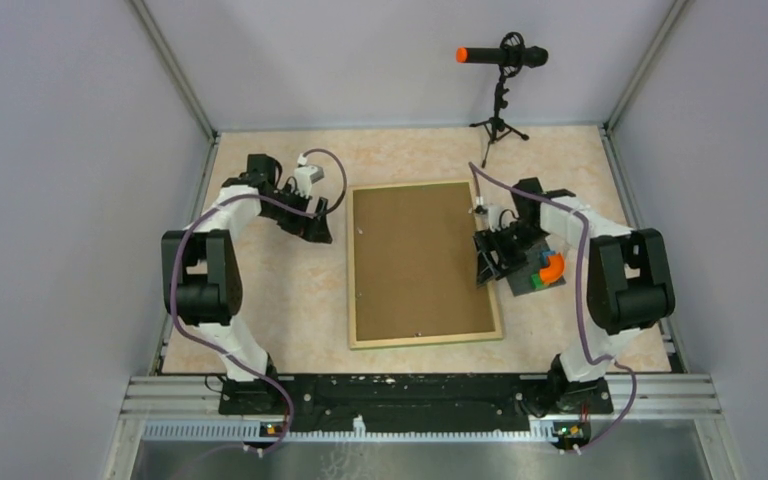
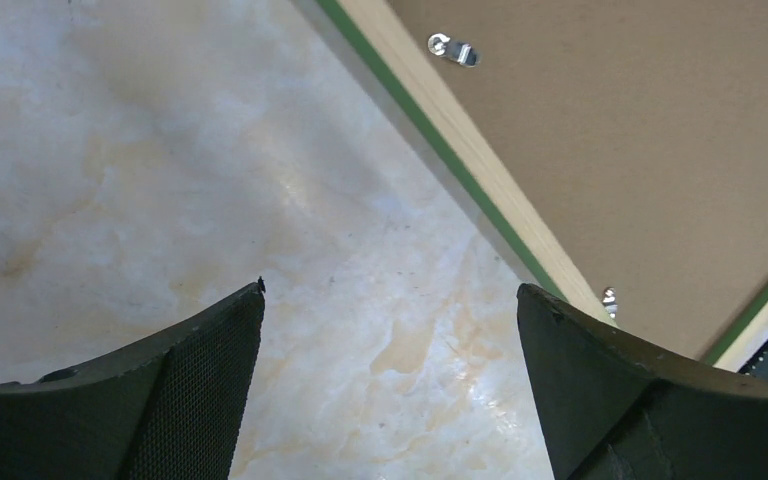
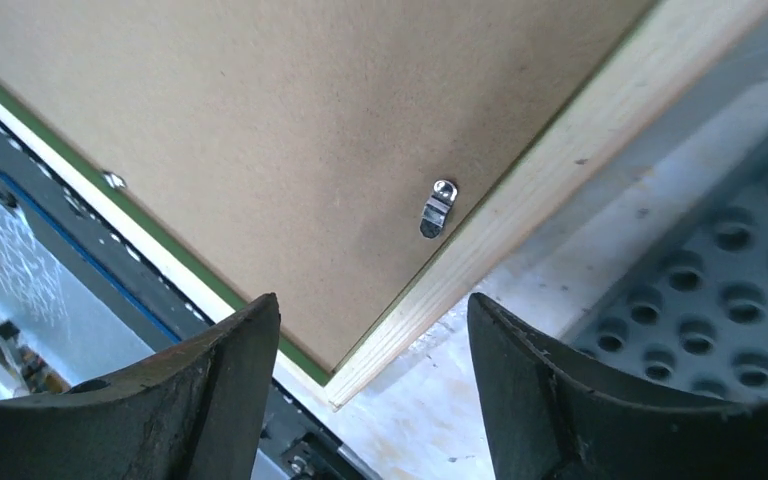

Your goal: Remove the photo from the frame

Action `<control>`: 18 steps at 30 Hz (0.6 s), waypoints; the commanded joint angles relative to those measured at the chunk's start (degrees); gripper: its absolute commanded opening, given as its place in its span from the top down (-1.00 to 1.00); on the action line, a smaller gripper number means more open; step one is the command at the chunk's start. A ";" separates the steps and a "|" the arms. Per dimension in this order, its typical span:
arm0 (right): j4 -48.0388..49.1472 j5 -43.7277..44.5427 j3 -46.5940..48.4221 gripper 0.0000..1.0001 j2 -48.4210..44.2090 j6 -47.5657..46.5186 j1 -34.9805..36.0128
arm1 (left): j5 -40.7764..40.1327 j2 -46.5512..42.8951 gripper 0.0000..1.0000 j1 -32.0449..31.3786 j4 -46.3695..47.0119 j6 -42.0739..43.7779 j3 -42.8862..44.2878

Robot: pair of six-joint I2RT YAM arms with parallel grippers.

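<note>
The frame (image 1: 422,262) lies face down in the middle of the table, brown fibreboard back up, with a light wood edge. The photo is hidden inside it. My left gripper (image 1: 320,222) hangs just off the frame's left edge near the far corner. In the left wrist view it (image 2: 390,300) is open over bare table, the frame (image 2: 610,130) off to the upper right. My right gripper (image 1: 487,262) is over the frame's right edge. In the right wrist view it (image 3: 372,310) is open above the frame (image 3: 260,130), near a metal clip (image 3: 438,208); nothing is held.
A small grey baseplate (image 1: 540,275) with coloured bricks sits under the right arm, right of the frame; its studs (image 3: 720,290) show beside the right fingers. A microphone on a tripod (image 1: 500,90) stands at the back. Another clip (image 2: 453,48) shows on the frame's back.
</note>
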 commanded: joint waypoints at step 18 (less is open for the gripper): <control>-4.10 17.20 0.86 -0.83 -30.75 -9.34 -21.31 | 0.18 -21.91 -0.97 -3.02 -1.60 0.39 -5.60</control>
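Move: The frame lies face down. Its middle is about 25 cm right of my left hand, 11 cm back and 6 cm below, with the nearest left-side clip about 9 cm to the right and 2 cm back. My right hand is low over the frame's right rail: the frame's middle is 14 cm to its left, about 2 cm ahead and 2 cm below, and a clip is 2 cm left, level. The brick plate is 12 cm to its right, 1 cm ahead, 3 cm below. I lift my right hand about 13 cm up off the frame's right rail, swinging it some 10 cm right and a little forward towards and over the brick plate, opening the fingers wider as their tips swing forward some 30 degrees. My left hand, already clear and wide open, rises about 9 cm and draws back slightly, its fingertips tilting forward. ##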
